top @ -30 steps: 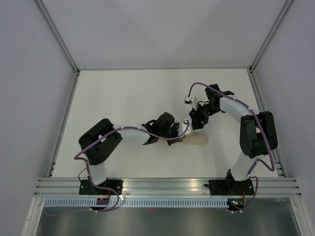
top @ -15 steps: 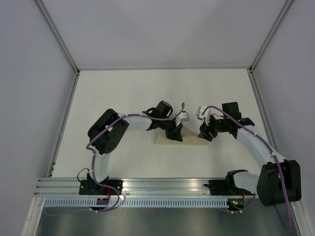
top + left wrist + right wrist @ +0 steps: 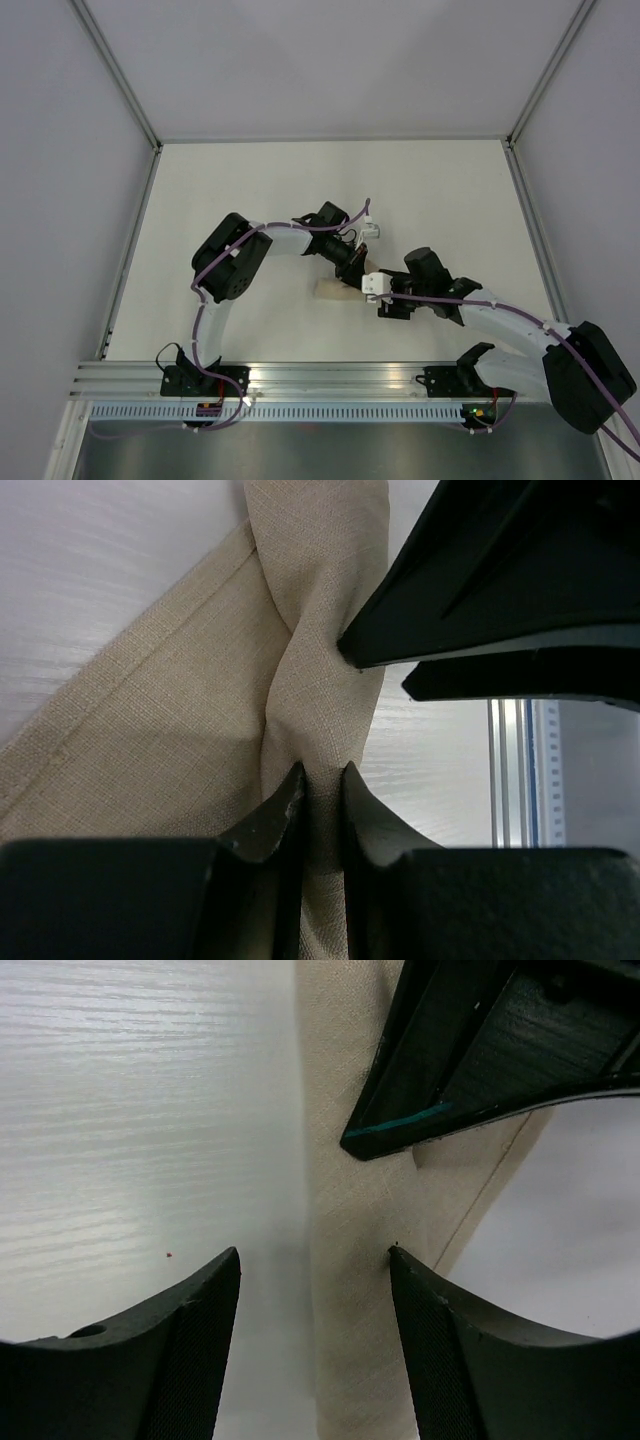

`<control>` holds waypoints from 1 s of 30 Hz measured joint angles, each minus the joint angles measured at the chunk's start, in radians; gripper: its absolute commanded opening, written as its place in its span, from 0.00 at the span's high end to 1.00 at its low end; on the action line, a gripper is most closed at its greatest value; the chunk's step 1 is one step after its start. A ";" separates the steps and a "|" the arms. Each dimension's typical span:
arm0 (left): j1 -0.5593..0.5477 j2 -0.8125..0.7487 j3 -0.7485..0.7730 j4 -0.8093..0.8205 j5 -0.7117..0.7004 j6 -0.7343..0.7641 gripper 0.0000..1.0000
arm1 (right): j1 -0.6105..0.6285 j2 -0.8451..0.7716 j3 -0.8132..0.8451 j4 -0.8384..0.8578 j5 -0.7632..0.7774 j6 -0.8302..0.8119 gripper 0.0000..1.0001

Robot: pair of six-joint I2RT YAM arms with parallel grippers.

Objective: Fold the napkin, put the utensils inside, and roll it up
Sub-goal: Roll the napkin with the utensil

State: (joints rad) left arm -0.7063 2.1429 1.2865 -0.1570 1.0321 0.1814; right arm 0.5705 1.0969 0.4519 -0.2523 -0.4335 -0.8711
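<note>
The napkin (image 3: pixel 330 291) lies as a narrow beige roll on the white table, mostly under the two gripper heads. In the left wrist view my left gripper (image 3: pixel 320 772) is shut on a raised ridge of the napkin (image 3: pixel 180 710). From above, the left gripper (image 3: pixel 352 272) sits over the roll's right part. My right gripper (image 3: pixel 314 1252) stands open, its jaws straddling the rolled napkin (image 3: pixel 355 1300) without touching it. In the top view the right gripper (image 3: pixel 383 303) is at the roll's right end. The utensils are hidden.
The right gripper's black fingers (image 3: pixel 500 590) hang close above the left one, and the left gripper's finger (image 3: pixel 470 1060) crosses the right wrist view. The table's metal front rail (image 3: pixel 340 378) runs just below the roll. White walls enclose the table.
The right arm moved toward the front rail at the roll's right end and its jaws opened wider. The napkin kept about its place with the left gripper, which stayed shut on it.
</note>
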 measured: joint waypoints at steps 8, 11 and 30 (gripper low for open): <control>0.000 0.009 0.005 -0.047 0.027 -0.028 0.84 | 0.111 0.091 -0.020 0.138 0.146 -0.009 0.50; 0.002 0.009 0.005 -0.055 0.029 -0.032 0.68 | 0.120 0.112 -0.020 0.168 0.174 -0.016 0.67; 0.049 -0.261 -0.226 0.062 -0.193 -0.109 0.42 | 0.074 0.235 0.145 -0.024 0.092 -0.031 0.82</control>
State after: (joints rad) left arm -0.6571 1.8824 1.0603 -0.0952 0.8387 0.0723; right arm 0.6441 1.3323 0.5972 -0.2768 -0.3416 -0.9024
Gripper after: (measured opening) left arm 0.579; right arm 0.359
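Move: The napkin roll lies left to right on the table. From the right hand its middle is about 7 cm to the left, 2 cm ahead and 3 cm below; its right part is almost within the open fingers. The closed left gripper, still pinching the roll near its middle, is some 9 cm left and 3 cm ahead. The unrolled flap lies beyond the roll, about 8 cm ahead of the right hand and 6 cm left. Lower the right gripper about 1.5 cm while easing it as far forward and left, and close it on the right part of the roll. Meanwhile keep the left pinch, drawing back about 1 cm; then open the left fingers wide, let go, and lift away some 4 cm leftward and 2.5 cm up, edging forward last. ##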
